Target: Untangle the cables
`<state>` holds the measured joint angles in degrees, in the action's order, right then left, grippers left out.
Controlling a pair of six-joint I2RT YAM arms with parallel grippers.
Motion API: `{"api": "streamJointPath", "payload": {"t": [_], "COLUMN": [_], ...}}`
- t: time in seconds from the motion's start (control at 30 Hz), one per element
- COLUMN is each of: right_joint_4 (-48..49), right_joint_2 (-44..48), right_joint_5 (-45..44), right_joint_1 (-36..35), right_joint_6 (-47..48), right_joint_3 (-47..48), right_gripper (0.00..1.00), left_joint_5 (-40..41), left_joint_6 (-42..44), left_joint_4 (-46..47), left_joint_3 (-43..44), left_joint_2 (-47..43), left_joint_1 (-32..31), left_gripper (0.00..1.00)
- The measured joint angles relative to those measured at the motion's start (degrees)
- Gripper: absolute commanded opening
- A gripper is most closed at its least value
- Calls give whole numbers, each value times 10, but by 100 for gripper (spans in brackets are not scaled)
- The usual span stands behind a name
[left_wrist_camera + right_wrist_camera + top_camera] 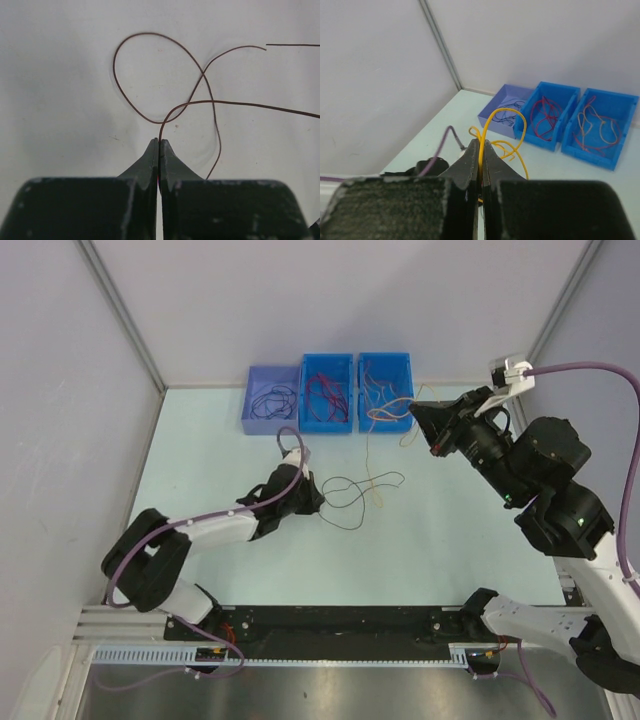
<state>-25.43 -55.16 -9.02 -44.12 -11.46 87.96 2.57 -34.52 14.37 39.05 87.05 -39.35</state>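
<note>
On the table lies a thin dark cable in loose loops. My left gripper sits low at its left end. In the left wrist view the gripper is shut on that dark cable, which rises from between the tips and curls into a loop beyond them. My right gripper hangs above the table near the bins, shut on a yellow cable that trails down to the table beside the dark one. The right wrist view shows the yellow cable arching up out of the closed right gripper.
Three bins stand in a row at the back. A lilac bin holds dark cables, a blue bin red ones, another blue bin orange ones. Walls close in the left, back and right sides.
</note>
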Motion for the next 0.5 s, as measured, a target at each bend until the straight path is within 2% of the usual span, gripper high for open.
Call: {"api": "streamJointPath", "payload": {"t": [0.07,0.23,0.33,0.5], "right_joint_4": [-4,-13,-22,-43], "right_joint_2": [0,1,2,2], "right_joint_5": [-14,-63,-83,-97], "right_joint_1": [5,35,61,115], "right_joint_6": [2,11,13,12], "right_joint_3": [0,-7,-16,-26], "right_gripper": [0,0,0,0], "left_joint_5": [13,54,75,103], "left_joint_6": [6,47,71,107], "left_joint_4": [-47,-193,-262,-368], "left_joint_3": [14,88,143,213], "left_joint_2": [-30,-174,-259,-372], "left_joint_1": [0,23,63,167], "left_gripper": [0,0,0,0]}}
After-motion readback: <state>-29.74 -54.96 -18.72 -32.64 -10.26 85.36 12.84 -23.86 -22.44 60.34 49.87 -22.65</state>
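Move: Some 13 cm to the right of the left hand and 4 cm ahead, just below its height, the dark cable it holds crosses the orange one on the table. The purple bin stands about 30 cm ahead of the left hand and 16 cm to its left; the middle blue bin is level with it, some 15 cm farther right. From the right hand, high up with the orange cable, that crossing is roughly 12 cm ahead, 6 cm left and 45 cm below. Pulling the pinched dark cable off the table, the left hand sweeps up about 26 cm and, increasingly, some 17 cm left, away from the orange cable's hand, its fingers tipping up and turning counter-clockwise. The right hand keeps its grip on the orange cable and draws the opposite way, right with some forward and down, about 10 cm in all, turning clockwise some 20 degrees. ##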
